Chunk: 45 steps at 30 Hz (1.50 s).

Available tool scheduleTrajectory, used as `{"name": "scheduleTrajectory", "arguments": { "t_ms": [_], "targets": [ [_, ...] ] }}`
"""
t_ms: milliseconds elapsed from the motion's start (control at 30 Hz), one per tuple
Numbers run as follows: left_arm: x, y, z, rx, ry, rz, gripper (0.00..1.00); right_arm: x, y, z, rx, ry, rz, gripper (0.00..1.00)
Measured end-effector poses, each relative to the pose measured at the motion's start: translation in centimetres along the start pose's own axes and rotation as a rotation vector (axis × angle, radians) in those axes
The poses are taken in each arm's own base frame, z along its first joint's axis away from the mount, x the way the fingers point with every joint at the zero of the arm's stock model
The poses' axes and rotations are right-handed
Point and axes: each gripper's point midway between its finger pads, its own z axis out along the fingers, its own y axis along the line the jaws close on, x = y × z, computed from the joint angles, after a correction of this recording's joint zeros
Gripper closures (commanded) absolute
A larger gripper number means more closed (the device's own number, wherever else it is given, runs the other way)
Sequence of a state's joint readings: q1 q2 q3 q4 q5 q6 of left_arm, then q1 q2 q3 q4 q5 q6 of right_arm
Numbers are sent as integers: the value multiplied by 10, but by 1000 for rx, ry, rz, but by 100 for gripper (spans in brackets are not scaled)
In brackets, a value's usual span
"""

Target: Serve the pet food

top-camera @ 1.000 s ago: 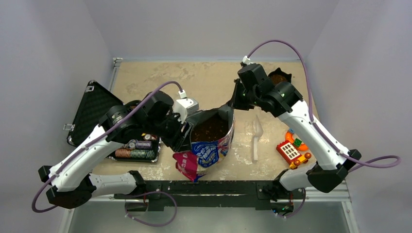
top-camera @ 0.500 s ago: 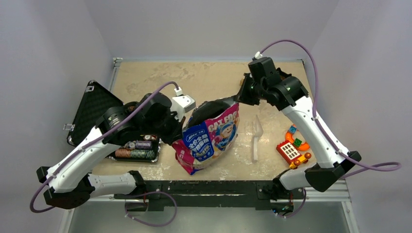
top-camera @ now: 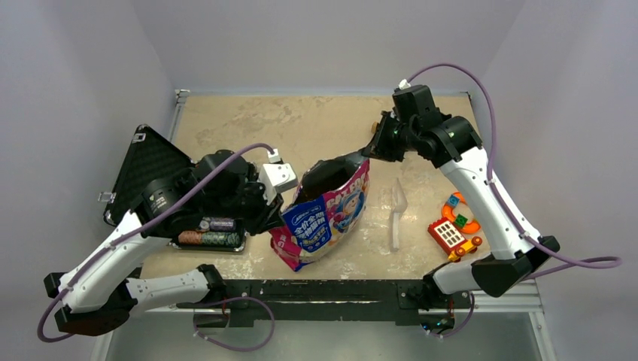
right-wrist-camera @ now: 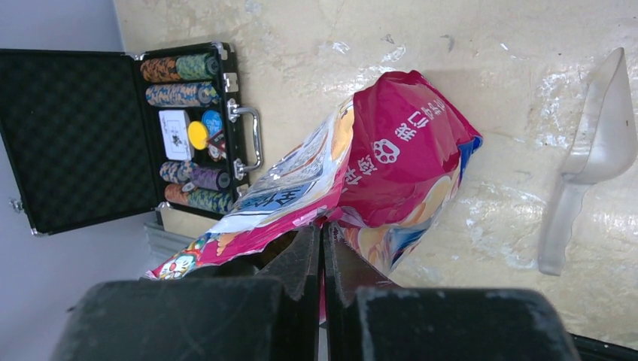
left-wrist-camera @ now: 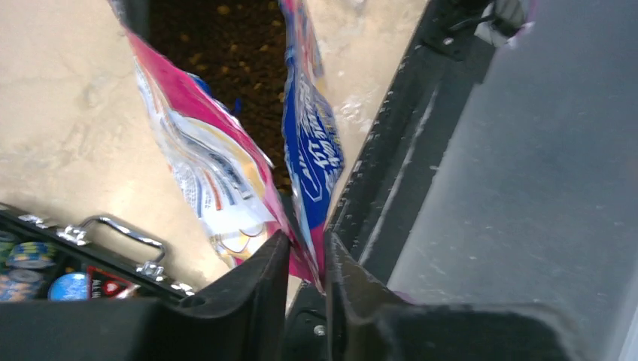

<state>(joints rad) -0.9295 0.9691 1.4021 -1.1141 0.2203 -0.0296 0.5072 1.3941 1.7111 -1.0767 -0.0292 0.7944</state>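
The pink, blue and white foil bag (top-camera: 325,214) stands tilted at the table's near middle, its mouth stretched between both arms. Brown pet food (left-wrist-camera: 226,53) shows inside the bag in the left wrist view. From above the mouth (top-camera: 329,173) is only dark. My left gripper (top-camera: 275,216) is opening at the bag's near-left edge (left-wrist-camera: 305,226), and its fingers (left-wrist-camera: 256,289) stand narrow with the foil between them. My right gripper (top-camera: 371,149) is shut on the far-right rim. In the right wrist view its fingertips (right-wrist-camera: 305,252) clamp the pink rim (right-wrist-camera: 353,226).
An open black case (top-camera: 147,171) with coloured poker chips (top-camera: 212,232) lies left of the bag. A clear plastic scoop (top-camera: 396,213) lies flat to its right. Beyond the scoop sit bright toys (top-camera: 451,233). The black front rail (top-camera: 338,289) runs along the near edge.
The bag went from mouth-up and wide to tilted and stretched. My left gripper closed on its near-left edge and then began to open. My right arm held the rim nearly still.
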Motion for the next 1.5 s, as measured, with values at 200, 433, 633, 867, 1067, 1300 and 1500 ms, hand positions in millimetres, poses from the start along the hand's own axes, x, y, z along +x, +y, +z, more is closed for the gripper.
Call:
{"name": "scheduleTrajectory", "arguments": {
  "t_ms": [200, 433, 633, 867, 1067, 1300, 1500],
  "targets": [
    [-51, -15, -20, 60, -73, 12, 17, -7, -1, 4, -27, -9, -32, 100],
    [-128, 19, -17, -126, -186, -77, 3, -8, 1, 6, -60, -2, -72, 100],
    [-150, 61, 22, -267, -132, -219, 1, -6, 1, 3, -72, 4, -88, 100],
    [-134, 58, 58, -185, -20, -324, 1, -3, 0, 0, -80, 4, -97, 100],
    [-114, 24, 81, -25, 55, -342, 1, -3, 0, -1, -86, 0, -99, 100],
    [-107, 13, 87, -1, 83, -315, 6, -4, 1, -1, -93, -4, -99, 100],
    [-102, 4, 94, -10, 107, -263, 5, -4, 1, -1, -90, -7, -91, 100]
  ]
}}
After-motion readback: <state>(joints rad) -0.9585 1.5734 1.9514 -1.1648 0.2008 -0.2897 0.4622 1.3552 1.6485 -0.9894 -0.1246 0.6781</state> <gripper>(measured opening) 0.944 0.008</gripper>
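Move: The pet food bag's open mouth lies about 10 cm to the right of the left gripper, some 8 cm ahead and 3 cm lower; the gripper still pinches its near left corner. The right gripper, holding the far right corner, is roughly 18 cm right and 16 cm ahead; from it the mouth's middle is 8 cm back and 8 cm left. On the table, about 26 cm below the left gripper, the scoop is 29 cm right and 10 cm ahead, the chip case 20 cm left and 12 cm ahead. Let the left gripper release the bag's near left corner and open wide while lifting it some 11 cm, swinging forward and right over the mouth. Then sink about 9 cm, easing back and farther right, wrist turned some 15 degrees, so the open fingers end astride the rims near the right gripper. Keep the right gripper shut on its corner, almost still. ##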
